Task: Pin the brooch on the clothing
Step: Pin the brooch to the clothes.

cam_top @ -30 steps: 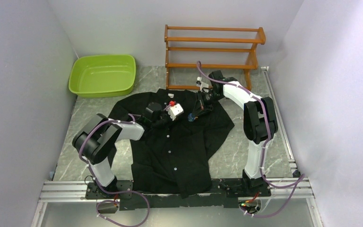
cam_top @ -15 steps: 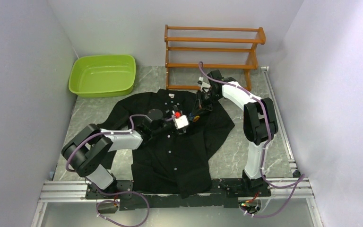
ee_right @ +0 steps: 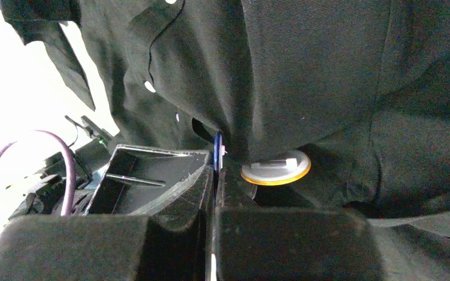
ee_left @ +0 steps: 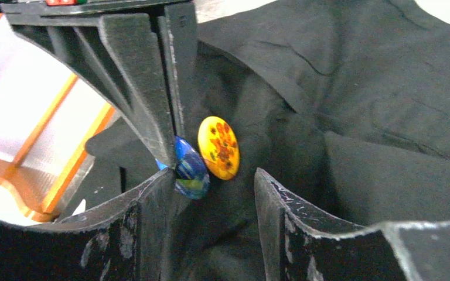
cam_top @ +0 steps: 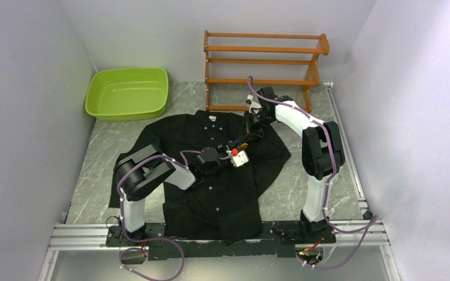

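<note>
The clothing (cam_top: 211, 193) is a black shirt spread flat on the table, with a fold of it lifted at the right chest. The brooch (ee_left: 218, 147) is a round orange badge lying against that fold, with a blue round part (ee_left: 188, 167) adjoining it. Its white back with an orange rim (ee_right: 275, 167) shows in the right wrist view. My right gripper (ee_right: 217, 175) is shut on the thin blue part (ee_right: 217, 151). My left gripper (ee_left: 214, 178) is open, its fingertips at the brooch, which shows in the gap between them. In the top view both grippers, left (cam_top: 240, 150) and right (cam_top: 247, 137), meet over the shirt's right chest.
A green basin (cam_top: 128, 92) sits at the back left. A wooden rack (cam_top: 263, 58) stands at the back, just behind the right arm. Grey walls close in both sides. An aluminium rail (cam_top: 211, 233) runs along the near edge.
My left gripper has moved right and nearer across the shirt to the right gripper, and has gone from shut to open. The right gripper has barely moved.
</note>
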Available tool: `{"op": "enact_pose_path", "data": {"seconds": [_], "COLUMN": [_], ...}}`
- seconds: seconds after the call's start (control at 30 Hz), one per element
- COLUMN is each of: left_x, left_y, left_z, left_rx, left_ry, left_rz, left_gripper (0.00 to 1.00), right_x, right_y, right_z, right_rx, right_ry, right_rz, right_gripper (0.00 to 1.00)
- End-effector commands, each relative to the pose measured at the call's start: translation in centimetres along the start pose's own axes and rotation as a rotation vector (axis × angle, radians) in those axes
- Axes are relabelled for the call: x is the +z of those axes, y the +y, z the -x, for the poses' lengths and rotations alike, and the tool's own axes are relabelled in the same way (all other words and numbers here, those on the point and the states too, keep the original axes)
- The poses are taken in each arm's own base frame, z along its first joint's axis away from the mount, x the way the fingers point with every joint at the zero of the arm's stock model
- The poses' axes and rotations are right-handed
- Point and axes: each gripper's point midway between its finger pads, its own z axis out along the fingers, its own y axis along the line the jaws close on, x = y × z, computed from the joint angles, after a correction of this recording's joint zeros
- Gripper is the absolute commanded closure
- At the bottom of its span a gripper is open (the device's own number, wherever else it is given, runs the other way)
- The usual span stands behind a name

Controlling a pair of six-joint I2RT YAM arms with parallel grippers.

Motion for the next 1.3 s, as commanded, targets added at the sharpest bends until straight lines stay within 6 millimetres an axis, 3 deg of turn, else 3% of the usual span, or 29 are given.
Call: {"op": "enact_pose_path", "data": {"seconds": [0.0,0.27,0.43,0.5,0.63,0.73,0.8,0.83,1.07,1.17,1.27], "left_x": [1.1,2.1,2.4,2.4,2.4,2.5,2.5,2.5,1.9,1.4,0.4], "left_y": [4.1,4.3,4.3,4.5,4.5,4.1,4.0,4.0,3.5,3.6,4.0], "left_z": [3.0,2.9,2.5,2.2,1.5,1.3,1.4,1.5,2.2,2.9,3.4], "left_rx": [0.013,0.026,0.022,0.016,0.000,-0.007,-0.005,-0.006,-0.028,-0.065,-0.117], "left_ry": [-0.089,-0.068,-0.056,-0.044,-0.013,-0.010,-0.017,-0.022,-0.028,-0.033,-0.042], "left_rz": [0.194,0.186,0.184,0.198,0.193,0.163,0.155,0.158,0.114,0.108,0.126], "left_gripper": [0.44,0.56,0.87,0.86,0.69,0.76,0.93,0.97,0.97,0.97,0.97], "right_x": [-2.2,-2.2,-2.3,-2.4,-2.5,-2.5,-2.5,-2.5,-2.5,-3.0,-3.9], "right_y": [2.5,2.6,2.8,3.0,3.2,3.3,3.3,3.3,3.7,4.4,5.4], "right_z": [1.1,1.0,1.0,1.1,1.1,1.1,1.1,1.1,1.4,1.9,2.5], "right_rx": [-0.050,-0.055,-0.057,-0.057,-0.061,-0.061,-0.061,-0.060,-0.080,-0.100,-0.148], "right_ry": [-0.074,-0.064,-0.066,-0.069,-0.070,-0.070,-0.066,-0.065,-0.070,-0.096,-0.150], "right_rz": [0.039,0.053,0.059,0.064,0.072,0.077,0.080,0.081,0.111,0.143,0.174], "right_gripper": [1.00,1.00,1.00,1.00,1.00,1.00,1.00,1.00,1.00,0.83,0.51]}}
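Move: The blue brooch, shut between my right fingertips, is what my open left hand wants: its middle is about 3 cm ahead of the left hand, 1 cm to its right and 1 cm above. From my right hand it sits about 2 cm below and 1 cm to the left. Some 2 cm back and 2 cm right of it is the yellow brooch, at about its height. The collar tag is roughly 11 cm ahead, 10 cm left and 8 cm below my left hand. My half-open left hand goes about 3.5 cm forward and 2 cm up to the blue brooch, turning some 10 degrees counter-clockwise. I shut its fingers most of the way, ease them slightly, then pinch the brooch. My right hand keeps its grip while drifting about 1.5 cm forward and 1 cm up, and only at the end opens its fingers around the brooch. ##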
